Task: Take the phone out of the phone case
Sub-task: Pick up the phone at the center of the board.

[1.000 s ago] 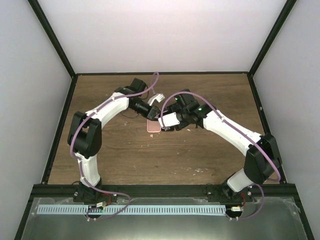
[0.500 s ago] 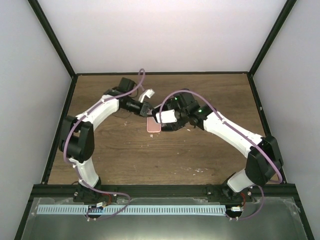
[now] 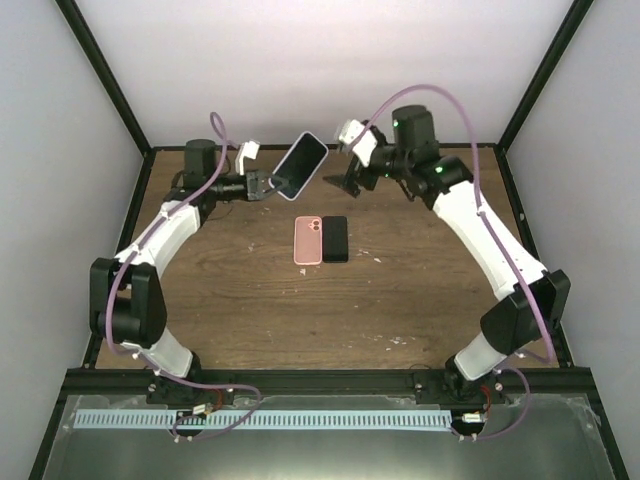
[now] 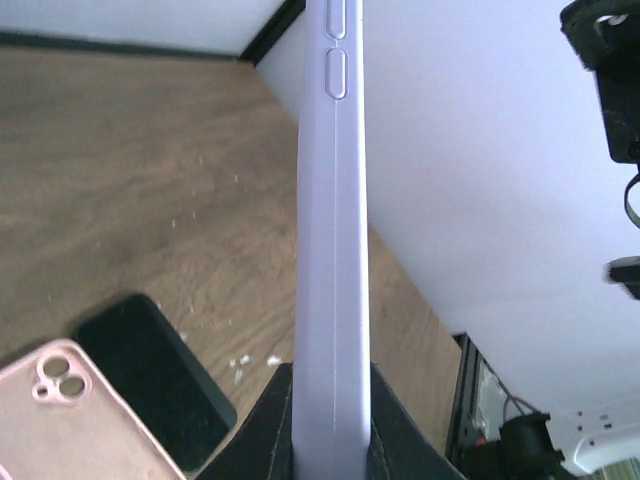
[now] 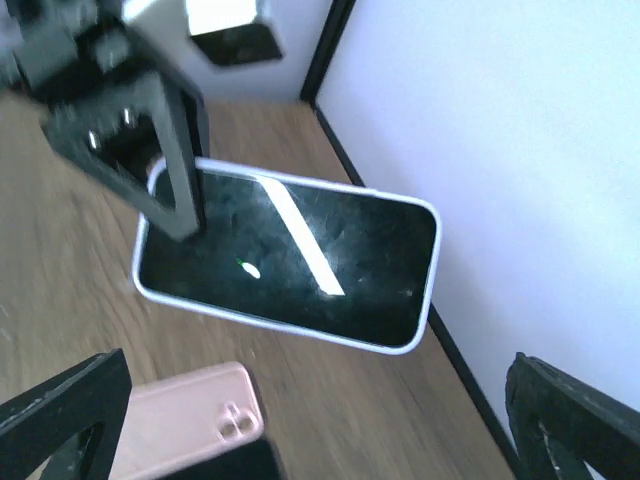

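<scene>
My left gripper (image 3: 268, 186) is shut on the lower end of a phone in a lavender case (image 3: 302, 165) and holds it in the air over the back of the table, screen towards the right arm. The left wrist view shows the case edge-on (image 4: 332, 230) between my fingers (image 4: 262, 430). The right wrist view shows its black screen (image 5: 290, 260). My right gripper (image 3: 348, 180) is open and empty, just right of the phone, not touching it; its fingers (image 5: 70, 410) stand wide apart.
A pink phone case (image 3: 308, 240) lies back up in the middle of the wooden table (image 3: 420, 300), with a black phone (image 3: 335, 239) right beside it. Both also show in the left wrist view, the case (image 4: 60, 420) and the phone (image 4: 150, 370). White walls enclose the table.
Both arms have risen from the table centre and swung back and apart. My left gripper has carried the lavender-cased phone up. The black phone beside the pink case has come into view.
</scene>
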### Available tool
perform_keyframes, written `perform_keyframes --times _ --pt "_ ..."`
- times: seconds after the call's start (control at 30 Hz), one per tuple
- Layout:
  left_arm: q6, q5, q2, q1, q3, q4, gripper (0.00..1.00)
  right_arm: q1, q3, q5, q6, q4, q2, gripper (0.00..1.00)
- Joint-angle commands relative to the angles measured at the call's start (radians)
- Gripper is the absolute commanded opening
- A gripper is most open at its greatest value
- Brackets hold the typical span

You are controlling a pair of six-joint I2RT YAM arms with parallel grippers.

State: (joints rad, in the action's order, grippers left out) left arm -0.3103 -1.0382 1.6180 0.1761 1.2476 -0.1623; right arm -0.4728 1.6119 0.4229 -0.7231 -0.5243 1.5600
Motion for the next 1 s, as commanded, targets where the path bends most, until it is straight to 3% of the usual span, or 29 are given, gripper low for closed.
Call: perform_keyframes --times 0.0,0.23,0.4,0.57,0.97 --pt "-0.199 -0.058 -0.059 -0.01 -0.028 0.373 0.0 0.082 0.134 0.397 0.406 -0.024 0.068 1.0" --pt "-0.469 -0.038 -0.086 -0.01 -0.114 0.768 0.0 0.206 0.138 0.762 0.883 0.195 0.137 0.96" --pt "-0.6 -0.042 -0.087 0.0 -0.161 0.955 0.0 0.22 0.117 0.842 1.086 0.351 0.182 0.9" --pt "-0.62 -0.06 -0.087 0.023 -0.168 1.002 0.0 0.219 0.126 0.845 1.248 0.469 0.225 0.82" --pt "-0.616 -0.084 -0.086 0.098 -0.176 1.017 0.0 0.194 0.16 0.886 1.346 0.574 0.269 0.57"
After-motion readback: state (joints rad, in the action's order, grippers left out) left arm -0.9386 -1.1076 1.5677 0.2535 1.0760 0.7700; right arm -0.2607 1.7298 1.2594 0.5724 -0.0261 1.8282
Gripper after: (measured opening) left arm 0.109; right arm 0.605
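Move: Held at its lower-left corner by the closed left fingers, the lavender-edged phone has its middle about 4 cm right, 3 cm ahead and a little above the left hand. From the open right hand it lies some 8 cm left, 2 cm ahead and 6 cm lower. Down on the board, roughly 34 cm below the right hand and 1 cm back, are the black phone straight beneath and the pink case about 7 cm left. Rolling its wrist round by some 70 degrees until the fingers point level to its left, the right hand first rises about 4 cm, edges forward and closes its wide-open fingers partway around the phone's far right-hand edge. The left hand keeps its grip and lifts the phone about 9 cm, its fingertips tipping up, then brings it back and right towards that gripper. ##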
